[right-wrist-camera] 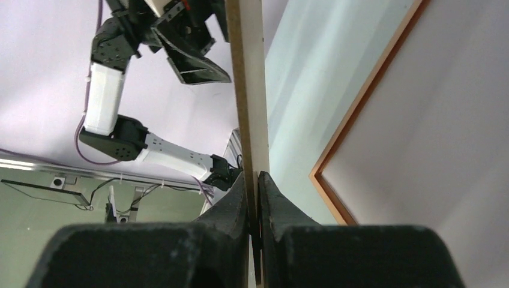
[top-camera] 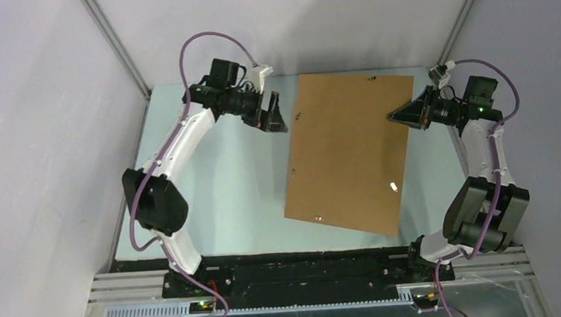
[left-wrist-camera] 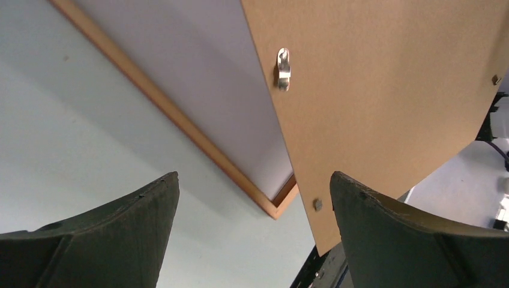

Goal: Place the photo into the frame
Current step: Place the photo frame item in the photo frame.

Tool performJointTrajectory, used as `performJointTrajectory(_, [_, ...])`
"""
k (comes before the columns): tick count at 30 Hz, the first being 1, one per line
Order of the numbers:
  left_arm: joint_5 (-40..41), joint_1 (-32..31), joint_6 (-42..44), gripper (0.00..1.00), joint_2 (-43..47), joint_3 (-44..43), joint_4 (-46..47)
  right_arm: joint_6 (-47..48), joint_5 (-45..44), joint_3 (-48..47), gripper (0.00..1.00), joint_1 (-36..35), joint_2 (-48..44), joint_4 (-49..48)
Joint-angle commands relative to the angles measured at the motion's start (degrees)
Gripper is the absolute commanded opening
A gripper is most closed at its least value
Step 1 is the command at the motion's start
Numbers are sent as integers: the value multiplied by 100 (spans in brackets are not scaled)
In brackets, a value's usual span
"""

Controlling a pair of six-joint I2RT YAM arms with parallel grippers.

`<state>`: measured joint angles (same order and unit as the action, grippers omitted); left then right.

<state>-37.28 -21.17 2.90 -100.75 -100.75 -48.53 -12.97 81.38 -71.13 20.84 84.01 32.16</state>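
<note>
The frame (left-wrist-camera: 180,120), thin orange-brown moulding, lies flat on the table. In the top view the backing board hides it. A plain pale surface (left-wrist-camera: 228,102) fills the frame (right-wrist-camera: 360,102); I cannot tell whether it is the photo's back, and no printed side shows. The brown backing board (top-camera: 348,154) hovers tilted over the frame. My right gripper (top-camera: 401,116) is shut on the board's right edge (right-wrist-camera: 246,72), with its fingertips (right-wrist-camera: 253,177) pinching it. My left gripper (top-camera: 275,118) stands open and empty beside the board's upper left edge, its jaws (left-wrist-camera: 254,180) wide apart above the frame's corner.
A metal turn clip (left-wrist-camera: 283,69) sits on the backing board (left-wrist-camera: 390,90), with more small fittings near its edges. The pale table (top-camera: 228,192) lies between grey walls. The arm bases stand on a black rail (top-camera: 307,268) at the near edge.
</note>
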Motion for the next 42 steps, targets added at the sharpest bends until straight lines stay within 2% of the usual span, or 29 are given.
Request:
performJointTrajectory(1, [-658, -210, -113, 100, -376, -366, 468, -627, 590, -287, 0, -92, -283, -410])
performJointTrajectory(9, [-1265, -477, -242, 99, -707, -227, 935, -1284, 518, -287, 0, -183, -437, -1079])
performJointTrajectory(13, [-1577, -551, -462, 93, -758, -39, 1186, -1455, 461, -291, 0, -235, -479, -1216])
performJointTrajectory(17, [-1882, -554, -578, 79, -740, 120, 1322, -1503, 401, -287, 0, -232, -502, -1305])
performJointTrajectory(19, [-2054, -555, -617, 69, -681, 210, 1364, -1513, 351, -285, 0, -218, -489, -1349])
performJointTrajectory(25, [-2335, -547, -672, 49, -472, 453, 1396, -1528, 177, -216, 0, -186, -400, -1564])
performJointTrajectory(34, [-2617, -546, -792, 27, -257, 498, 1398, -1590, -60, 84, 0, -181, -262, -2144])
performJointTrajectory(36, [-2630, -551, -814, 15, -201, 491, 1391, -1527, -111, 144, 0, -200, -208, -2173])
performJointTrajectory(37, [-2628, -548, -834, 5, -187, 488, 1391, -1495, -126, 162, 0, -210, -191, -2176])
performJointTrajectory(39, [-2616, -543, -873, 1, -156, 474, 1395, -1393, -151, 226, 0, -249, -139, -2170])
performJointTrajectory(42, [-2624, -526, -936, 0, -106, 444, 1391, -1113, -166, 314, 3, -327, -50, -2029])
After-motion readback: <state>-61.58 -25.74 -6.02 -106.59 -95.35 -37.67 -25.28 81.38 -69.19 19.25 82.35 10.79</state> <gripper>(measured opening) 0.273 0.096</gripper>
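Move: The backing board hangs from my right hand, its middle about 11 cm left, 7 cm back and 7 cm below that hand. For my open left hand the board's middle is some 17 cm right, 11 cm back and 4 cm below; the metal clip on its left edge is only about 5 cm right, level fore and aft, 3 cm lower. From the left hand, the photo frame's middle lies around 18 cm right, 3 cm back and 22 cm down. I bring my open left hand rightwards about 8 cm and slightly down to the board's left edge, then draw it back some 5 cm while turning the wrist nearly 30 degrees, partly clockwise, and close the fingers to pinch that edge beside the clip. My right hand keeps its grip, lifting the board 3 cm, then easing forward and slightly down. ##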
